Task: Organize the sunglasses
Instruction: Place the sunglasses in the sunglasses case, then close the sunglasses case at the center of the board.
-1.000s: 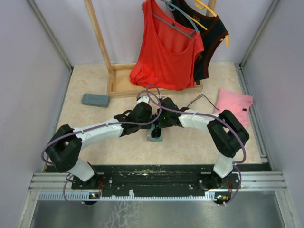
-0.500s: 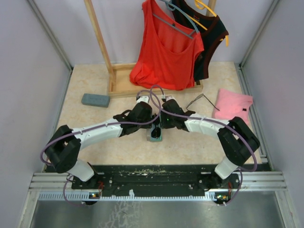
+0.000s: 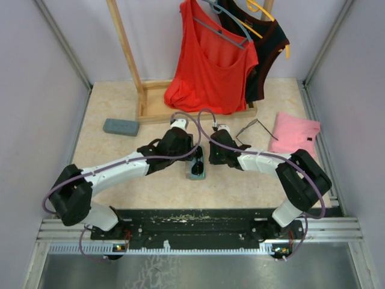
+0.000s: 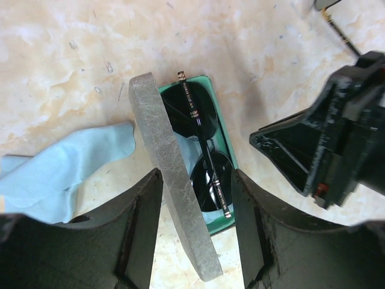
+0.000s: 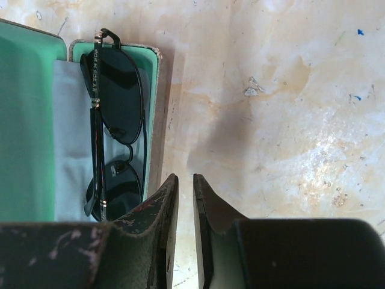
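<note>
One pair of sunglasses point(image 3: 196, 165) lies folded inside an open grey case point(image 3: 199, 176) with a green lining, at the table's middle. In the left wrist view these sunglasses point(image 4: 201, 132) rest beside the case's raised lid point(image 4: 174, 186). My left gripper point(image 4: 196, 176) is open, its fingers either side of the lid without touching it. My right gripper point(image 5: 185, 179) hangs just right of the case point(image 5: 155, 90), shut down to a thin slit, holding nothing. The sunglasses point(image 5: 120, 102) lie on a light blue cloth point(image 5: 72, 144). A second pair of sunglasses point(image 3: 251, 128) lies unfolded on the table further right.
A closed grey case point(image 3: 120, 126) lies at the left. Right of the loose glasses is a pink pouch point(image 3: 296, 135). A wooden rack base point(image 3: 153, 108) with a red top point(image 3: 210, 66) stands behind. A light blue cloth point(image 4: 54, 180) lies left of the open case.
My right gripper has drawn back to the right, off the case, and closed. My left gripper has opened wider around the lid and risen slightly.
</note>
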Controlling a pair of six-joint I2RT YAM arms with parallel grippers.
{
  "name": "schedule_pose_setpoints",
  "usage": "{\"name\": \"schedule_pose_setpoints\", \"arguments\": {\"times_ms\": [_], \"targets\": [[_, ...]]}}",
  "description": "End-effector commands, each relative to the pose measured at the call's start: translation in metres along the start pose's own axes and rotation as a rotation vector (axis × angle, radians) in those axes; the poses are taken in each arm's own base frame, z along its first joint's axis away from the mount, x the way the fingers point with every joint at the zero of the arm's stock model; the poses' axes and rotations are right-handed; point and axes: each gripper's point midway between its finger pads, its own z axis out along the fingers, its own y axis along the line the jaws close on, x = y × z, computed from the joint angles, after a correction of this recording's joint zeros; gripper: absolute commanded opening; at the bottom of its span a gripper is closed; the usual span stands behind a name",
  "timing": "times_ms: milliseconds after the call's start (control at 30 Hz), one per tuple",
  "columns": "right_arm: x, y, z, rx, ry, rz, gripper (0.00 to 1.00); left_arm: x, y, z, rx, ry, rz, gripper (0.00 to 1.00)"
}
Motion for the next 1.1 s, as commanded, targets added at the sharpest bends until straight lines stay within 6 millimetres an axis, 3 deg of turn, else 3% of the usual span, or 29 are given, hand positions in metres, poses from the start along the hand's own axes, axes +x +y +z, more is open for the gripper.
{"name": "schedule_pose_setpoints", "arguments": {"times_ms": [0,200,300,667,1067], "targets": [[-0.018,0.012,0.006,-0.054,-0.049,0.018,0.16,-0.029,0.001,-0.019,0.041,-0.102,-0.029,0.54],[-0.014,0.018,0.013,-0.089,-0.009,0.003,0.16,-0.032,0.038,-0.025,-0.042,-0.130,-0.060,0.51],[-0.008,0.020,0.020,-0.098,0.020,0.001,0.16,-0.026,0.046,-0.021,-0.063,-0.112,-0.063,0.50],[-0.002,0.027,0.024,-0.140,0.044,0.001,0.16,0.000,0.024,0.004,0.040,0.003,-0.042,0.46],[0.002,0.030,0.025,-0.164,0.055,0.004,0.16,0.014,0.019,0.011,0.066,0.043,-0.056,0.35]]}}
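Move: The open case's lid stands on edge just under the left hand, perhaps 1 cm to its left, level fore and aft and about 6 cm below. The sunglasses lie in the case's tray about 3 cm to that hand's right and 9 cm down; the blue cloth is some 10 cm to its left, on the table. From the right hand the case tray is about 6 cm left, level and a little lower; the spare glasses lie about 17 cm right and 9 cm farther out. Up about 3 cm and leftward nearly 5 cm, the left hand swings across the standing lid, then turns back, sinking some 4.5 cm and coming about 3 cm right again beside the lid's outer face while its fingers narrow. The right hand, fingers still nearly shut, goes left and down a couple of centimetres until its tips meet the tray's right wall. ##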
